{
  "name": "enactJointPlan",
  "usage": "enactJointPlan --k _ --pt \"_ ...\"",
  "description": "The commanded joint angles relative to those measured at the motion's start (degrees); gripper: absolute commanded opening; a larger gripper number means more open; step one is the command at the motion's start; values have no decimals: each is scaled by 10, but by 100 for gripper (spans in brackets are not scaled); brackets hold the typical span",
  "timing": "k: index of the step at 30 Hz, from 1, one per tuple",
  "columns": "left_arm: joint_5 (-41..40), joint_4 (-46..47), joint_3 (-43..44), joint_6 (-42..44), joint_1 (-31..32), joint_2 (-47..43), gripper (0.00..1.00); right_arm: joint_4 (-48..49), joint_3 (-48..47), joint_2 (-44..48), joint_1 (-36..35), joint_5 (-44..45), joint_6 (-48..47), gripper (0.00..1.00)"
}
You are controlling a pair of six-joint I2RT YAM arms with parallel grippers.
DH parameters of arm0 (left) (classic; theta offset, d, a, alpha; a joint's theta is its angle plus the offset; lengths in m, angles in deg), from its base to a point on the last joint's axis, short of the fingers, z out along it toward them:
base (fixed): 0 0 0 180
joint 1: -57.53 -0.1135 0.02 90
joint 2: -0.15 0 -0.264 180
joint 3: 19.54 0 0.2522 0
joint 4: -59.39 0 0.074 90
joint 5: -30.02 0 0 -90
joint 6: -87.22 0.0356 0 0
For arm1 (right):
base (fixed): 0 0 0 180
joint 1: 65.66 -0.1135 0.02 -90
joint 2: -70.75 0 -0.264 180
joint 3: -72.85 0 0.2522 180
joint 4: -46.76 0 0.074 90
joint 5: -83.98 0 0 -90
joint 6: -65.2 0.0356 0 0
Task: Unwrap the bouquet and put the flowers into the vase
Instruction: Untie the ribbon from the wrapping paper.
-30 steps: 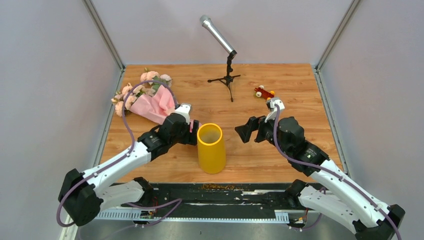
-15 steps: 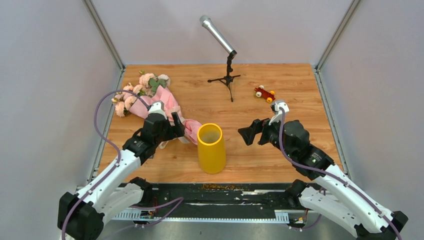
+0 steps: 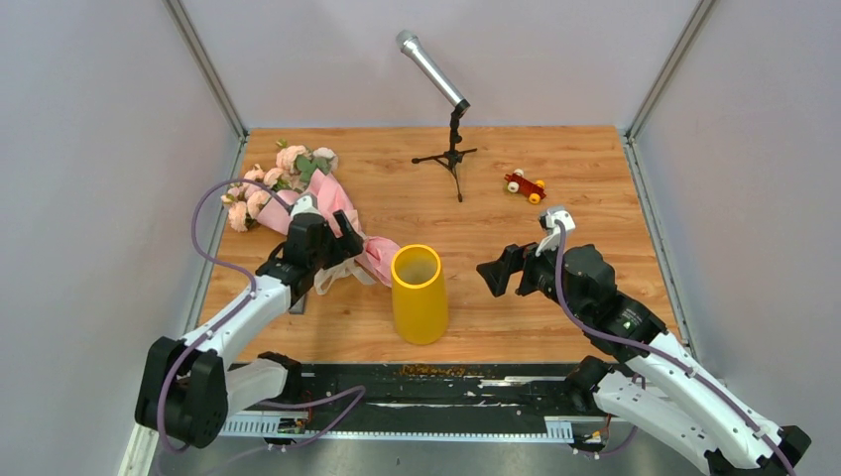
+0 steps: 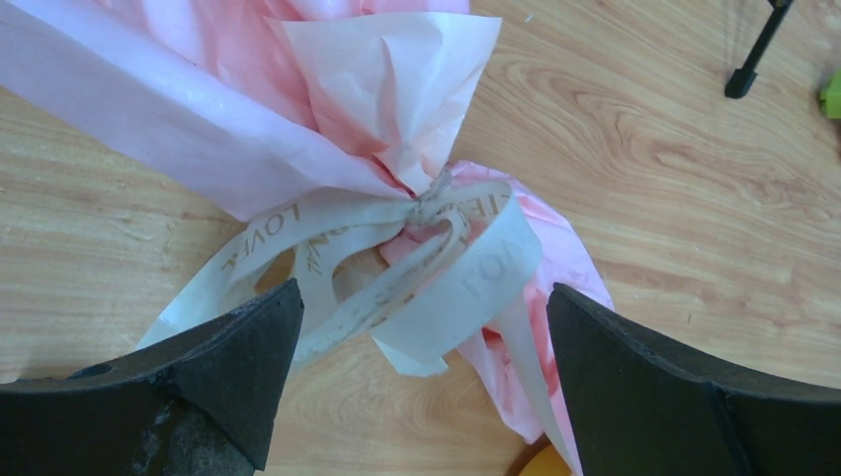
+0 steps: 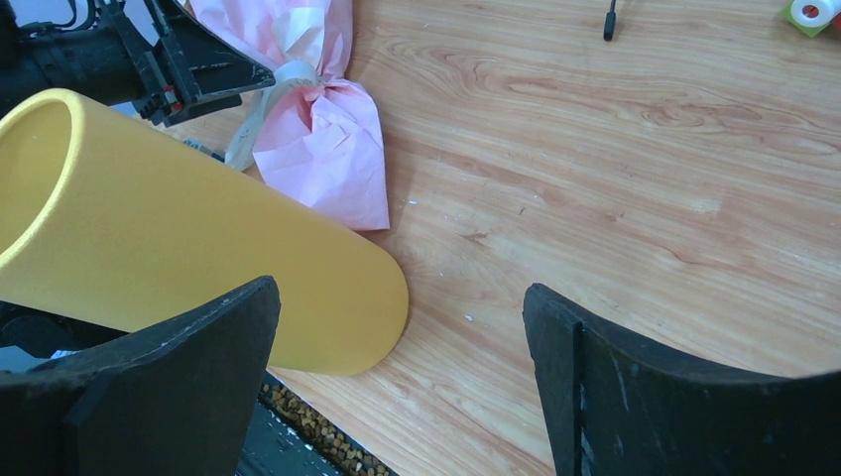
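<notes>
The bouquet [image 3: 307,203] lies on the table's left side, roses [image 3: 260,188] toward the far left and its pink paper tail [image 3: 381,260] beside the vase. A beige ribbon [image 4: 426,243] printed with letters is tied in a loose bow around the paper [image 4: 248,109]. My left gripper [image 3: 347,248] hovers over that bow, open, with the ribbon loops between its fingers [image 4: 421,297] and nothing gripped. The yellow vase [image 3: 418,293] stands upright at the front centre. To its right my right gripper [image 3: 493,273] is open and empty, facing the vase [image 5: 179,228].
A microphone on a black tripod stand [image 3: 451,129] is at the back centre. A small red toy car [image 3: 524,184] sits at the back right. Grey walls close in the left, right and far sides of the wooden table [image 3: 595,307].
My left gripper has opened and drawn back left from the vase. The bouquet's paper tail is still beside the vase. My right gripper has drifted slightly nearer and lower.
</notes>
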Motion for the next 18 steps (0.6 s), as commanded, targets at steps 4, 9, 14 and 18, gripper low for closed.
enactJointPlan --k 4,9,14,18 --pt "-3 67 30 -7 -13 74 100 4 3 -6 -4 -1 -12 95" --pt "-11 85 65 33 -13 151 91 -1 3 -14 -4 1 -15 94" --pt "11 88 101 72 -13 213 63 -2 8 -21 -3 1 -14 94" --pt "63 111 116 101 -12 262 45 -2 14 -24 -4 -1 -10 94"
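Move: The ribbon's knot and loops on the pink wrapping lie about 5 cm ahead of the left hand, 1 cm to its right and 6 cm below. From that hand the flowers are some 17 cm ahead and 13 cm left, the yellow vase roughly 14 cm back and 13 cm right, the grey block about 7 cm back and 10 cm left. From the right hand, the knot is some 16 cm ahead, 26 cm left and 17 cm down. The left hand reaches about 5 cm forward and 5 cm down, half closing its fingers around the ribbon's loops. ##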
